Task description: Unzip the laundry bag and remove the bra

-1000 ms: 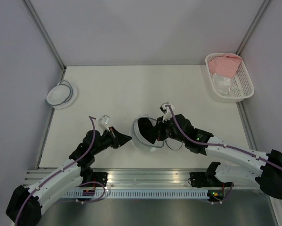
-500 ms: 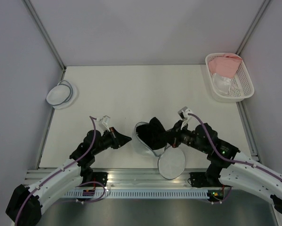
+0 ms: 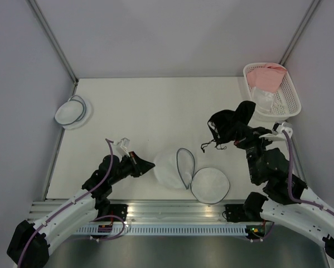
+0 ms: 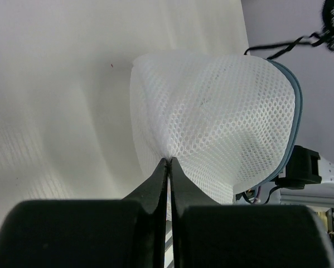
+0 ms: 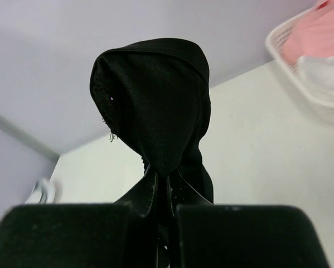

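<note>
The laundry bag (image 3: 168,170), a white mesh dome with a grey-blue zipper rim, lies on its side near the table's front, its mouth open to the right. Its flat disc lid (image 3: 210,186) lies unzipped on the table beside it. My left gripper (image 3: 153,163) is shut on a pinch of the bag's mesh (image 4: 222,111) at the dome's left side, fingertips together (image 4: 170,161). The black bra (image 3: 228,127) hangs in the air right of centre, clear of the bag, a thin strap dangling. My right gripper (image 3: 240,139) is shut on the bra (image 5: 155,95) at its lower fold (image 5: 167,177).
A white plastic basket (image 3: 292,97) holding a pink cloth (image 3: 266,77) and a clear item sits at the back right, close to the raised bra. A smaller white dome with a pale rim (image 3: 72,110) rests at the left edge. Walls enclose the table on three sides.
The right arm pulled the bra out of the bag and carried it up and to the right. The lid dropped flat on the table. The left gripper stayed on the mesh.
</note>
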`<state>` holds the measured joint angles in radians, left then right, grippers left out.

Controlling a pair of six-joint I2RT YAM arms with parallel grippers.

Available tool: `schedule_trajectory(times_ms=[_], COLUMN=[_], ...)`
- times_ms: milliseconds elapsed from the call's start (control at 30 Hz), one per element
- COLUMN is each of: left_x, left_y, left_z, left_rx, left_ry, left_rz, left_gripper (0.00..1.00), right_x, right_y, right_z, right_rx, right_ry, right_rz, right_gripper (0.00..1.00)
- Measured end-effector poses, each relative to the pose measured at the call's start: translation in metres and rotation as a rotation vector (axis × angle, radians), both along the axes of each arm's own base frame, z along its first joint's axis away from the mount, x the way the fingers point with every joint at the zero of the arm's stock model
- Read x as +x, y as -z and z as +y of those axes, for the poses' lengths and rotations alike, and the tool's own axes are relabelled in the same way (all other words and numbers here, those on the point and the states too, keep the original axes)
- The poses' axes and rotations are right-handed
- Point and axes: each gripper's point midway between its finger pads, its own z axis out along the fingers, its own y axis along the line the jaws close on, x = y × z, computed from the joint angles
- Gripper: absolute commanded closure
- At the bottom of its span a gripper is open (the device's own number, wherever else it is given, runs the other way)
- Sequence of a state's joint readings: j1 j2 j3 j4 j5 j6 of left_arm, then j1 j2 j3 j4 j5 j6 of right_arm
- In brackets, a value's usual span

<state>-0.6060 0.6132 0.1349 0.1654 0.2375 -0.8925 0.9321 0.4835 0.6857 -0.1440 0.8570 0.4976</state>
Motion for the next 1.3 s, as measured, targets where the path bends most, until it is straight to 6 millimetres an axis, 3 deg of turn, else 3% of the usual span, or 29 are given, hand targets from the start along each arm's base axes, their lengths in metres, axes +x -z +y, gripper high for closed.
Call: schedule_trajectory(times_ms=[167,367,467,567,667,733,900,1067,1300], left_x=[0.000,0.000,-0.001,-0.001,-0.003,-0.005,-0.007,-0.007,-0.007], left_y=[0.002,0.001,0.001,0.000,-0.001,-0.002,-0.004,-0.002,0.002], left_z=[0.000,0.000,-0.001,-0.002,-0.003,-0.004,-0.005,-0.005,-0.005], left_rx=[0.002,0.000,-0.001,-0.005,-0.011,-0.014,-0.021,-0.020,-0.009], left_ry=[0.000,0.002,0.008,0.012,0.027,0.034,0.048,0.051,0.050], left_rz=[0.003,0.001,0.002,-0.001,-0.001,-0.001,-0.004,0.001,0.017], left_gripper=[0.98,0.98,0.98,0.98,0.98,0.98,0.98,0.98,0.98], right_x=[0.013,0.046,0.079,0.123,0.175,0.206,0.274,0.295,0.313], right_y=[-0.059,-0.105,-0.129,-0.139,-0.131,-0.115,-0.052,-0.003,0.035], right_z=[-0.042,-0.069,-0.087,-0.103,-0.119,-0.132,-0.170,-0.221,-0.287], right_rx=[0.010,-0.009,-0.014,-0.029,-0.058,-0.085,-0.143,-0.159,-0.149], right_ry=[0.306,0.570,0.664,0.700,0.696,0.701,0.714,0.787,0.885], right_rz=[-0.051,-0.044,-0.036,-0.011,0.044,0.100,0.268,0.381,0.456], right_gripper=[1.00,1.00,1.00,1.00,1.00,1.00,1.00,1.00,1.00])
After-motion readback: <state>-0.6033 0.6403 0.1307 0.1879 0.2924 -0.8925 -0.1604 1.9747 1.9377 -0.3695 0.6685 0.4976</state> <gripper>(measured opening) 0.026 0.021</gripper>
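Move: Out to the right, the white basket stands some 38 cm ahead, 31 cm to the right and 26 cm below the right hand, which already holds the black bra. Inside it, the pink cloth lies about 47 cm ahead and 30 cm right of that hand, the white bundle 31 cm ahead and 24 cm right, both at basket height. From the left hand, still shut on the mesh bag, the basket is roughly 47 cm ahead, 68 cm right and 5 cm lower. Swinging the pinched bra forward and to the right in an arc, about 30 cm each way, the right hand climbs some 14 cm at first, then sinks to slightly below its starting height as it comes out over the white basket. The wrist turns about 50 degrees clockwise and tips fingers down; the fingers stay shut on the bra. ##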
